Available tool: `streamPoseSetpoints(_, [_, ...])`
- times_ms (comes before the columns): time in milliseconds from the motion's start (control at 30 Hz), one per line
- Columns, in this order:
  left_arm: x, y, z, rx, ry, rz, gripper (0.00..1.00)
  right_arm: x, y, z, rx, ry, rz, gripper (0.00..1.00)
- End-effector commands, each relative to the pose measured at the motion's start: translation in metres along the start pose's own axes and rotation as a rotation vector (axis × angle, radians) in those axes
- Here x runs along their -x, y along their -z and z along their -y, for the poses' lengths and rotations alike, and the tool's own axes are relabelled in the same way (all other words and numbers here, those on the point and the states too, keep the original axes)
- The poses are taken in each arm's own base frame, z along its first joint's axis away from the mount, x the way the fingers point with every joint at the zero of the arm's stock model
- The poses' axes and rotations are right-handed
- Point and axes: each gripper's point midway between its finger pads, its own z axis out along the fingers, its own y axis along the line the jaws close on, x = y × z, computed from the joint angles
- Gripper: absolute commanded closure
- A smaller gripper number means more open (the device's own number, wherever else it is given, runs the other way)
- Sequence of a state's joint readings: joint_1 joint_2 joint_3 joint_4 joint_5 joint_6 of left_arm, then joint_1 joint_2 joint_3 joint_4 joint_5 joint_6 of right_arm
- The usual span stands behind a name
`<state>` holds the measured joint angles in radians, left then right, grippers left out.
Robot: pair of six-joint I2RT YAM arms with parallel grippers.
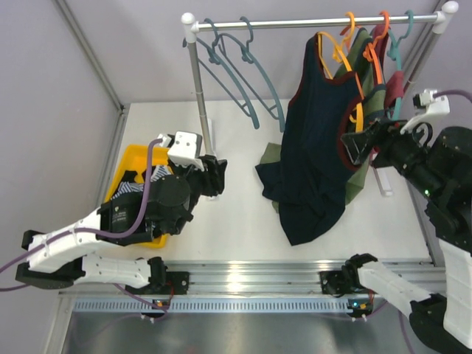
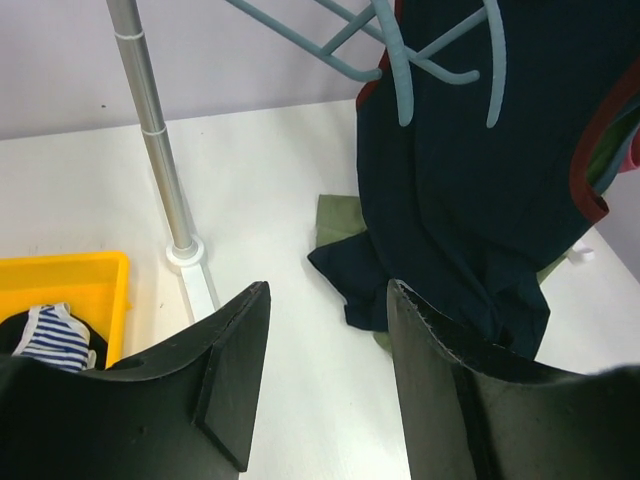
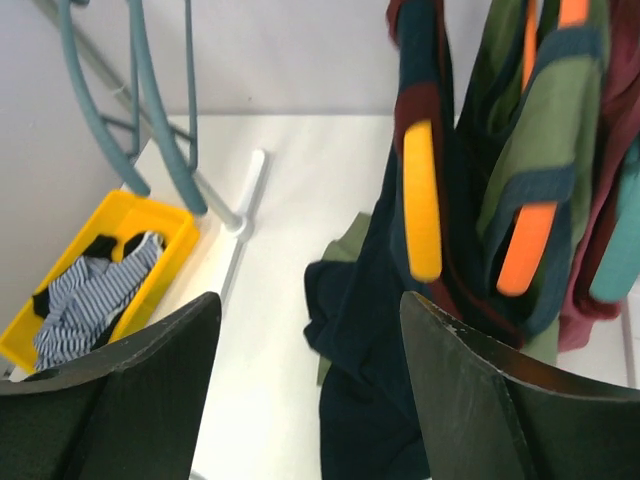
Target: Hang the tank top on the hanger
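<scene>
The dark navy tank top [image 1: 317, 133] with maroon trim hangs on the yellow-orange hanger [image 1: 333, 49] on the rail. Its lower part is bunched on the table. It also shows in the left wrist view [image 2: 460, 180] and the right wrist view [image 3: 370, 340], where one yellow hanger arm [image 3: 422, 200] pokes out of it. My right gripper [image 1: 358, 144] is open and empty, close beside the top's right armhole; it looks past the garment [image 3: 310, 300]. My left gripper [image 1: 214, 177] is open and empty over bare table [image 2: 328, 290], left of the top.
Two blue-grey hangers [image 1: 236, 74] hang at the rail's left, by the rack post [image 1: 200, 103]. An olive-green top [image 1: 361, 51] on a red-orange hanger [image 1: 380, 44] and a maroon garment hang right of the tank top. A yellow bin [image 1: 136, 155] holds a striped garment [image 3: 90, 295].
</scene>
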<state>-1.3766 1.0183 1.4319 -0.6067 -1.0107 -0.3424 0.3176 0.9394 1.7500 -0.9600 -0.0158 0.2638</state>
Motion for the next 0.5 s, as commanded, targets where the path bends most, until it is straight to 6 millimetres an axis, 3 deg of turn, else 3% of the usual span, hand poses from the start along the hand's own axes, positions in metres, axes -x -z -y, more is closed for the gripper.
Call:
streamPoseSetpoints(0, [-0.012, 0.0, -0.007, 0.022, 0.012, -0.013, 0.44, -0.035, 0.012, -0.006, 0.067, -0.028, -0.066, 0.27])
streamPoseSetpoints(133, [-0.033, 0.001, -0.012, 0.033, 0.02, -0.046, 0.44, -0.08, 0.023, 0.0, 0.079, -0.047, -0.132, 0.19])
streamPoseSetpoints(167, [-0.039, 0.003, -0.016, 0.042, 0.038, -0.059, 0.44, -0.102, 0.027, 0.005, 0.07, -0.052, -0.163, 0.0])
streamPoseSetpoints(300, [-0.071, 0.005, -0.023, 0.053, 0.045, -0.12, 0.45, -0.147, 0.036, 0.024, 0.016, -0.052, -0.22, 0.0])
streamPoseSetpoints(467, [-0.109, 0.007, -0.027, 0.066, 0.066, -0.195, 0.44, -0.174, 0.039, 0.034, -0.023, -0.086, -0.245, 0.0])
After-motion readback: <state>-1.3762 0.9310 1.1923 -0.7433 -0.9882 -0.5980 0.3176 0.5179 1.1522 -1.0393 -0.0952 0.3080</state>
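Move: Out ahead of the right hand, the tank top hangs from the yellow hanger; its middle is about 11 cm forward, 7 cm left and 20 cm below. The yellow hanger's middle is some 15 cm ahead, 3 cm left and 4 cm up. The green top lies roughly 11 cm ahead, 4 cm right and 14 cm down. From the left hand, the tank top's middle is about 13 cm ahead, 24 cm right and 16 cm lower. Sinking quickly, the empty right hand drops some 16 cm in front of the hanging tank top while drawing back about 6 cm, away from the yellow hanger; its fingers tip down about 15 degrees and spread fully open. The left hand, empty and half open, also goes down, about 9 cm, tipping slightly downward. ##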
